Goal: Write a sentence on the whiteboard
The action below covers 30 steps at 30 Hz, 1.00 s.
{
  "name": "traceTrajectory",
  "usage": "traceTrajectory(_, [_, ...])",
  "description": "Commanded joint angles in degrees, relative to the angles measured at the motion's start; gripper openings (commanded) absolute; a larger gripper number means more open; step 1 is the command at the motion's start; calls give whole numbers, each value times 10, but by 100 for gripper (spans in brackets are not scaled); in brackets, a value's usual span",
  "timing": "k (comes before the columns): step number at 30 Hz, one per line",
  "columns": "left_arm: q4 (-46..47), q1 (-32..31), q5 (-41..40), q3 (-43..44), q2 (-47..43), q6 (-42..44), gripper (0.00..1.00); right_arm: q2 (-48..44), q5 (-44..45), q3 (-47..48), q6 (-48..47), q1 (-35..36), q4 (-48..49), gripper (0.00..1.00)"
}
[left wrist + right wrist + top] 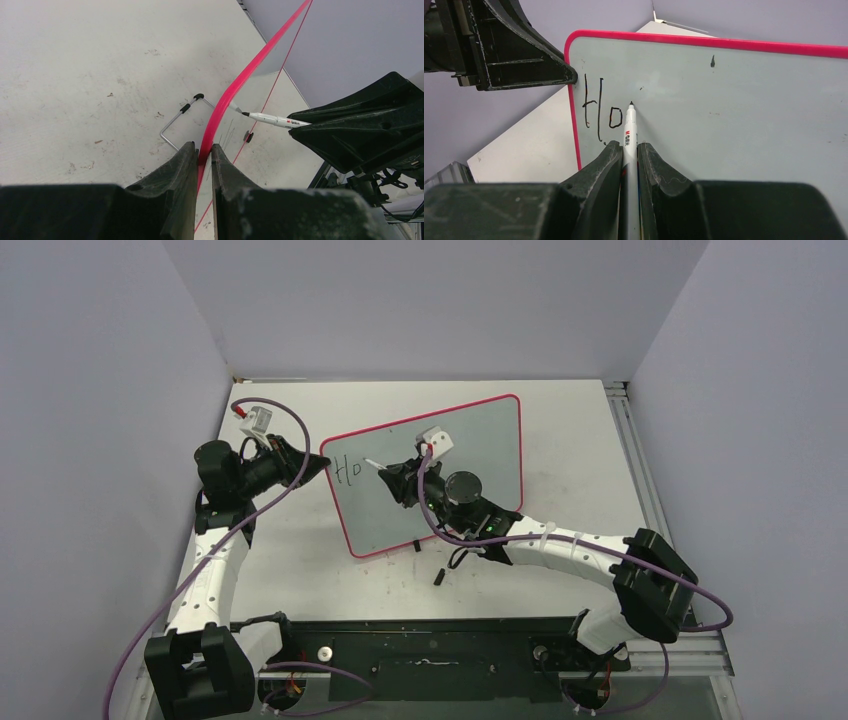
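Note:
The whiteboard [492, 445] stands tilted on the table, pale grey with a red-pink rim [235, 90]. My left gripper [203, 147] is shut on the rim of its left edge [322, 462]. My right gripper [629, 146] is shut on a white marker pen [629, 125] in front of the board [734, 110]. The pen's black tip touches the surface just right of the lettering. Of the sentence [599, 115], only the black letters "Ho" show, near the board's upper left corner [348, 470]. The left wrist view shows the pen [272, 119] from the side.
A bent wire stand [180, 117] props the board from behind. A small black piece [439, 577] lies on the table in front of the board, near my right arm. A metal rail [640, 470] runs along the table's right edge. Grey walls enclose the table.

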Motion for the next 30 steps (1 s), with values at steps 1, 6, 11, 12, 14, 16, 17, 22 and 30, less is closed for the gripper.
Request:
traceTrajectory(1, [12, -1, 8, 18, -9, 0, 12, -1, 9, -6, -6, -3, 7, 5])
traceTrajectory(6, [12, -1, 9, 18, -9, 0, 12, -6, 7, -26, 2, -2, -3, 5])
traceTrajectory(11, [12, -1, 9, 17, -9, 0, 12, -16, 4, -50, 16, 0, -14, 5])
traceTrajectory(12, [13, -1, 9, 17, -10, 0, 12, -16, 2, -55, 20, 1, -16, 5])
traceTrajectory(14, [12, -2, 9, 17, -10, 0, 12, -20, -1, -68, 27, 4, -19, 5])
traceTrajectory(16, [13, -2, 9, 18, -10, -1, 12, -25, -5, -80, 33, 7, -21, 5])
traceTrajectory(17, [13, -2, 9, 17, -10, -1, 12, -27, -6, -84, 36, 8, -21, 5])
traceTrajectory(22, [13, -2, 9, 17, -11, -1, 12, -43, -15, -100, 41, 17, -26, 5])
traceTrajectory(30, [13, -2, 7, 16, -11, -1, 12, -78, -11, -69, 18, 17, -11, 5])
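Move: My right hand holds the marker, its tip about 4 cm ahead of the hand and 5 cm to its left, level with it, at bare whiteboard where the next stroke starts. The written "o" lies some 3 cm ahead and 7 cm left, a little lower; the "H" is roughly 3 cm ahead and 10 cm left. From my left hand, on the board's upper left corner, that starting spot is about 9 cm right and 1 cm ahead. I draw a long stroke down the sloping whiteboard just right of the "o": my right hand sinks about 8 cm, coming back 4 cm and drifting 2 cm right with the marker tip dragging on the board, while the wrist tips down some 10 degrees. Then it rises about 1 cm. My right fingers keep their grip on the marker, and my left hand keeps pinching the board's edge. ##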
